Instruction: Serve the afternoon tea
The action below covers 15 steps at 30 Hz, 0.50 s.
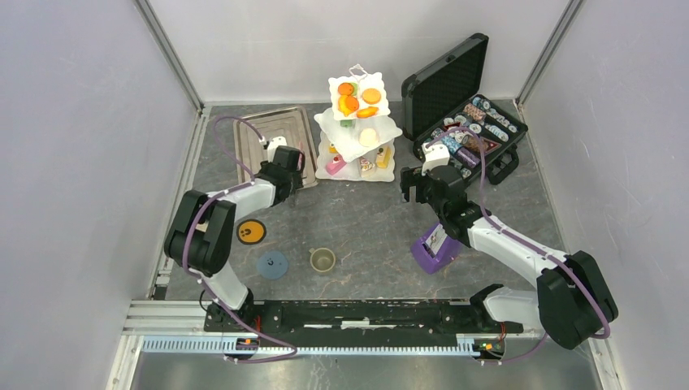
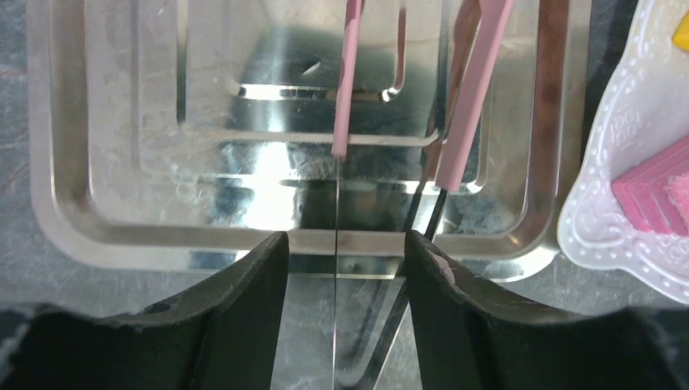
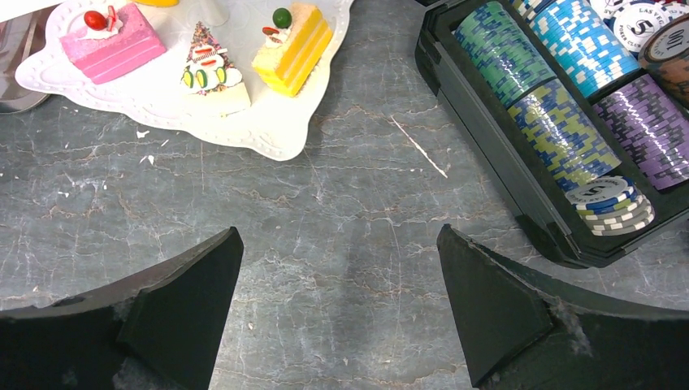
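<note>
The white three-tier stand (image 1: 358,130) stands at the back centre with orange pastries on top and small cakes below. Its bottom plate (image 3: 268,130) carries a pink cake (image 3: 114,45), a sprinkled slice (image 3: 210,75) and a yellow cake (image 3: 292,45). An olive cup (image 1: 322,260), a blue coaster (image 1: 272,265) and a yellow coaster (image 1: 251,231) lie near the front. My left gripper (image 2: 345,240) hangs open at the near rim of a steel tray (image 2: 73,203). A thin blade with a pink handle (image 2: 348,81) runs between its fingers, touching neither. My right gripper (image 3: 340,236) is open over bare table.
A second pink-handled utensil (image 2: 475,89) slants across the tray toward the right finger. The open black poker chip case (image 1: 467,122) sits at the back right, close to my right gripper (image 1: 414,185). A purple card holder (image 1: 435,248) stands under the right forearm. Walls enclose three sides.
</note>
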Tool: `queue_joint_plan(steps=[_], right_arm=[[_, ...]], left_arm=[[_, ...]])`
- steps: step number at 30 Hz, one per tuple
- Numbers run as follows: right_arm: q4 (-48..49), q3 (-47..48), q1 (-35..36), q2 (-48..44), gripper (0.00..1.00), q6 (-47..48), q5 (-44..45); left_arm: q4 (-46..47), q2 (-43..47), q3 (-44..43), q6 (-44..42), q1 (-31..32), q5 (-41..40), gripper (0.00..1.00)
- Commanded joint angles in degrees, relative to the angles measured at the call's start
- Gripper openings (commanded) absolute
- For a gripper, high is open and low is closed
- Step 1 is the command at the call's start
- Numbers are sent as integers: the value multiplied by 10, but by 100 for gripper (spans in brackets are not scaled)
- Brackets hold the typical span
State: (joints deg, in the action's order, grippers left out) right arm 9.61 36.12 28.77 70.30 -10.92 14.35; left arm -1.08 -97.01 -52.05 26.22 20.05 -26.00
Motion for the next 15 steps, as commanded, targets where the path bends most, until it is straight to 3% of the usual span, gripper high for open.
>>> queue_joint_plan(steps=[1, 4, 8, 10, 15], right_arm=[[10, 7, 1, -9, 98, 19, 2], [8, 8, 2, -15, 98, 27, 10], [9, 10, 3, -8, 98, 29, 5], [7, 14, 4, 0, 98, 29, -4], [6, 20, 12, 12, 98, 29, -23]], left_arm=[[-85, 84, -46, 38, 1, 2, 63], [-187, 173, -33, 69, 1, -3, 72], [-320, 295, 55, 163, 1, 13, 79], [-363, 350, 103, 213, 1, 27, 99], [-484, 404, 147, 310, 1, 46, 100]])
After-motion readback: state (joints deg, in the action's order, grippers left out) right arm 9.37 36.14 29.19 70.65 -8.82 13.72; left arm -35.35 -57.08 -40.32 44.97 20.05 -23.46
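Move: The tongs already lie in the near part of the tray, their middle about 6 cm ahead of the left hand and a centimetre below, their metal ends between its fingers. The orange disc lies some 13 cm back and 12 cm left, the blue disc 24 cm back and 5 cm left, the metal cup 22 cm back and 11 cm right, all on the table just below. From the right hand the orange disc is around 54 cm left and 9 cm back. Bring the left gripper up off the tongs at the tray's near edge, spreading its fingers wide as it clears them. Rise roughly 10 cm, then sweep back about 15 cm in all, drifting slightly left towards the orange and blue discs and dipping a few centimetres at the end; let the wrist turn a little counter-clockwise, its left side dropping. ##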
